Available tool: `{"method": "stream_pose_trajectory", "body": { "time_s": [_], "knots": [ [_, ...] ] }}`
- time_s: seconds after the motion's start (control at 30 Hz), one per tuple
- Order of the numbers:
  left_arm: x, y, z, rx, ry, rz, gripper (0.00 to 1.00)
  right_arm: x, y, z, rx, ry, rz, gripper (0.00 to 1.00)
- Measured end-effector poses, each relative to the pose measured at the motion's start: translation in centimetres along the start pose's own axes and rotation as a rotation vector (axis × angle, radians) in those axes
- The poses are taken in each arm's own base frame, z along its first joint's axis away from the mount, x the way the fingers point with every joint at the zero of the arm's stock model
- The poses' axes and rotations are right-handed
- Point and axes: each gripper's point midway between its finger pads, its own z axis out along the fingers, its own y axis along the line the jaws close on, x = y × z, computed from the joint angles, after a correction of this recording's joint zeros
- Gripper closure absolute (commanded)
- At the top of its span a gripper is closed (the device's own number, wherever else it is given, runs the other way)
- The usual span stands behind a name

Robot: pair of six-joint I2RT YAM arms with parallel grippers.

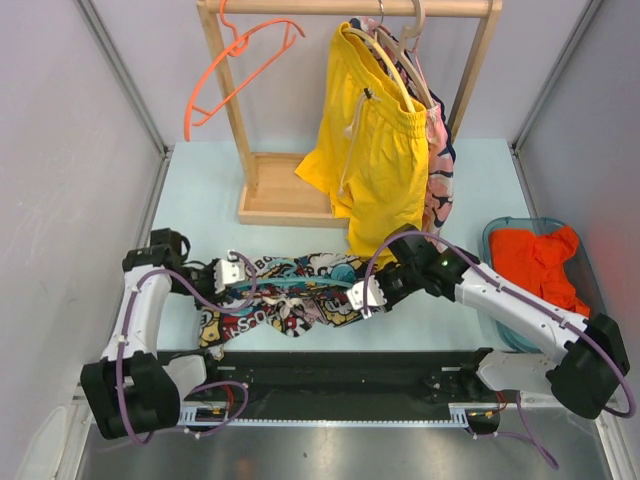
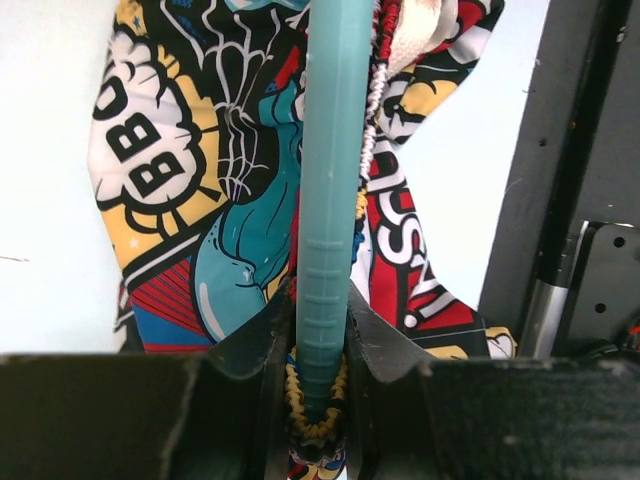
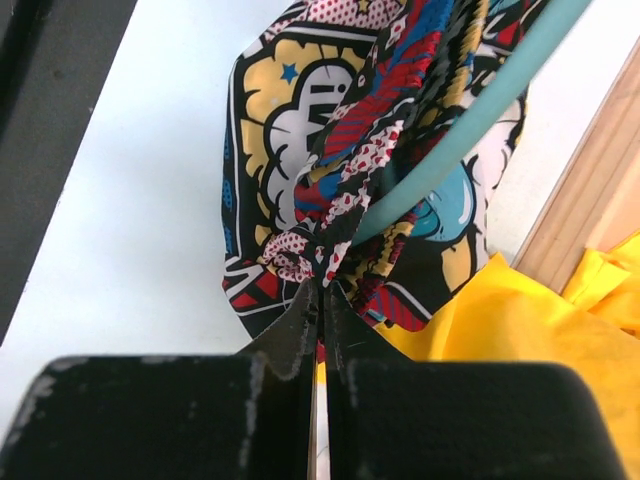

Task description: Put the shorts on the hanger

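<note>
The comic-print shorts (image 1: 290, 305) hang stretched between my two grippers, just above the table's near edge. The teal hanger (image 1: 300, 283) runs through them. My left gripper (image 1: 240, 275) is shut on the hanger's bar (image 2: 330, 200), with the shorts' gathered waistband (image 2: 310, 420) wrapped round the bar's end between the fingers. The shorts (image 2: 200, 230) drape below on both sides of the bar. My right gripper (image 1: 368, 295) is shut on a bunched fold of the shorts (image 3: 300, 170). The teal hanger (image 3: 470, 120) slants up to the right out of that fold.
A wooden rack (image 1: 275, 205) at the back carries an orange hanger (image 1: 235, 75), yellow shorts (image 1: 375, 150) and patterned shorts (image 1: 440, 180). A teal bin (image 1: 495, 232) with orange cloth (image 1: 535, 260) sits on the right. A black rail (image 1: 350, 375) runs along the near edge.
</note>
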Motion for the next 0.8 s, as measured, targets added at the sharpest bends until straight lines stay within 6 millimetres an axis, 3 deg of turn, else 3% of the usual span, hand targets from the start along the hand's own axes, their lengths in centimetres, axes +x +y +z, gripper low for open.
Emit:
{"method": "stream_pose_trajectory", "body": {
  "time_s": [0.13,0.23,0.3,0.33,0.4,0.43,0.53,0.63,0.8],
  "knots": [
    [-0.5,0.5,0.3,-0.015,0.008,0.014,1.00,-0.9,-0.3,-0.2,0.004,0.001,0.008,1.00],
    [-0.7,0.7,0.3,-0.025,0.003,-0.011,1.00,-1.5,-0.1,-0.1,0.000,0.003,0.018,0.85],
    [-0.8,0.7,0.3,-0.026,-0.004,-0.022,1.00,-1.8,-0.2,0.0,0.004,0.005,0.024,0.80],
    [-0.9,0.7,0.3,-0.026,-0.007,-0.023,1.00,-2.0,-0.2,0.0,0.008,0.005,0.031,0.66],
    [-0.9,0.7,0.3,-0.028,-0.010,-0.021,1.00,-2.3,-0.4,0.0,0.021,0.006,0.046,0.51],
    [-1.0,0.7,0.3,-0.029,-0.009,-0.020,1.00,-2.4,-0.6,0.0,0.031,0.006,0.055,0.34],
    [-1.0,1.0,0.0,-0.037,0.000,-0.010,1.00,-2.2,-1.5,-0.6,0.072,0.014,0.098,0.19],
    [-1.3,1.5,-0.3,-0.038,0.004,0.002,1.00,-1.6,-2.5,-1.5,0.123,0.022,0.157,0.12],
    [-2.1,1.7,-1.0,-0.029,-0.007,0.033,1.00,-2.4,-5.2,-3.8,0.226,-0.028,0.282,0.11]
  ]
}}
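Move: The waistband's right corner is already pinched in my right fingertips. From there the hanger's hook lies about 15 cm to the left and 5 cm ahead, the yellow shorts' lower end some 8 cm ahead and 3 cm to the right, and the rack base about 19 cm ahead and 13 cm to the left, near table height. My left hand has that corner roughly 23 cm to its right, about level ahead-to-back. I let go of the waistband corner with my right hand: still shut, it eases a centimetre or two back and left while rising a little, then the fingers open wide and it climbs away, about 6 cm up in all, swinging forward and turning some 20 degrees clockwise. My left hand keeps its grip on the hanger's left end and the waistband, lifting them about 2 cm and slightly forward. ##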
